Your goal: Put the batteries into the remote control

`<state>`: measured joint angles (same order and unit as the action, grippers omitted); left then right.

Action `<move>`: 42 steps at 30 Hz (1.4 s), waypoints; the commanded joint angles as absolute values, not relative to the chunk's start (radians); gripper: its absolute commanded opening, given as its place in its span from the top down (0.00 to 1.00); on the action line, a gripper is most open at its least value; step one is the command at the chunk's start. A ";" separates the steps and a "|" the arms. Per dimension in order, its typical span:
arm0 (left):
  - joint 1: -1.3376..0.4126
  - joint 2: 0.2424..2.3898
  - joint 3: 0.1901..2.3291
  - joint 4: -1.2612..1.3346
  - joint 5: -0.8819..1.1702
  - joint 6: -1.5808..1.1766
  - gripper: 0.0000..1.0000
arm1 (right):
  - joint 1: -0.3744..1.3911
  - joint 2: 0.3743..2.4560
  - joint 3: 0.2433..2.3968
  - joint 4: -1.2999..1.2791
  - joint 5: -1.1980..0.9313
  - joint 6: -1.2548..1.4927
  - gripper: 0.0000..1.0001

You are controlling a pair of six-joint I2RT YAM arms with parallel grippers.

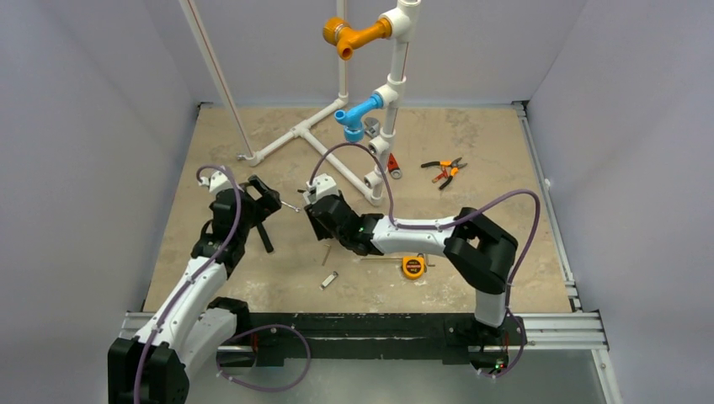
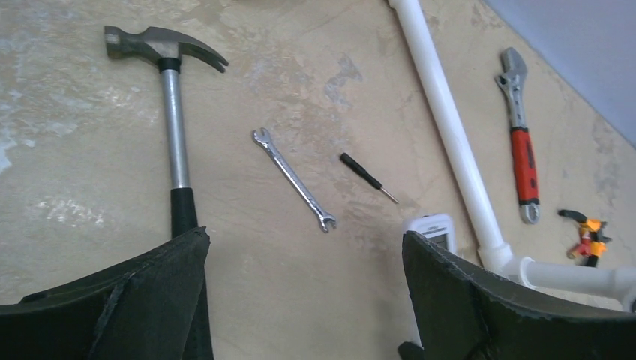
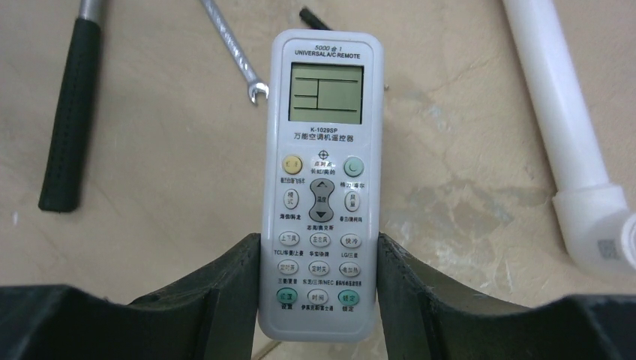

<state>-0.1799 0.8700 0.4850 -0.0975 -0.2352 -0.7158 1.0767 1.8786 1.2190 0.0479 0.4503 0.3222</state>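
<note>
My right gripper [image 3: 319, 264] is shut on the lower end of the remote control [image 3: 322, 150]. The white handset is held a little above the table, its display and buttons facing the right wrist camera. From above, the remote control [image 1: 322, 187] is mostly hidden under the right gripper [image 1: 315, 204] at the table's middle. My left gripper [image 2: 307, 251] stands open and empty over bare table, just left of the remote [image 2: 433, 226], whose top peeks past the right finger [image 2: 487, 300]. In the top view the left gripper [image 1: 268, 199] sits close to the remote's left. The batteries are out of view.
A hammer [image 2: 174, 127], a small spanner [image 2: 294, 180] and a small screwdriver [image 2: 366, 177] lie under the grippers. A white pipe frame [image 1: 370, 126] stands behind, with a red-handled wrench [image 2: 523, 150] and orange pliers [image 1: 444, 171] nearby. An orange tape measure [image 1: 412, 267] and a small pale piece [image 1: 329, 279] lie nearer.
</note>
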 commanded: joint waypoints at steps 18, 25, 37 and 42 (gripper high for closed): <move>-0.395 0.849 0.472 0.128 0.125 -0.949 0.06 | 1.125 1.304 0.729 0.197 0.288 0.434 0.85; -0.461 0.920 0.474 0.252 0.183 -1.004 0.07 | 1.120 1.134 0.606 0.229 0.272 0.498 0.85; -0.606 1.025 0.481 0.354 0.215 -1.034 0.21 | 1.110 1.095 0.604 0.233 0.272 0.476 0.85; -0.635 1.074 0.483 0.388 0.225 -1.048 0.36 | 1.109 1.095 0.601 0.262 0.230 0.454 0.85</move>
<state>-0.6205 1.0454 0.4755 0.3038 0.2062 -1.0260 1.1122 1.1095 0.5812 0.1936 0.2626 0.4751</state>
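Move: Already held near its lower end by the right fingers, the remote control has its middle about 3 cm ahead and 2 to the left of that hand; the meeting spot is some 11 cm back, 10 right and 7 up. From the empty left hand, the remote lies roughly 15 cm right, 2 ahead and 5 lower; on the table about 12 below that hand are the wrench, 8 ahead and 6 right, and the hex key, 6 back and 18 right. Carrying the remote back, right and up, the right hand dips slightly at first, rolls its left side up about 20 degrees, then holds nearly still with its grip kept. The wide-open left hand sweeps some 22 cm right after it, drifting back and turning clockwise about 40 degrees as its left side rolls down; its fingers straddle the remote's free display end and begin closing, contact not yet visible. ##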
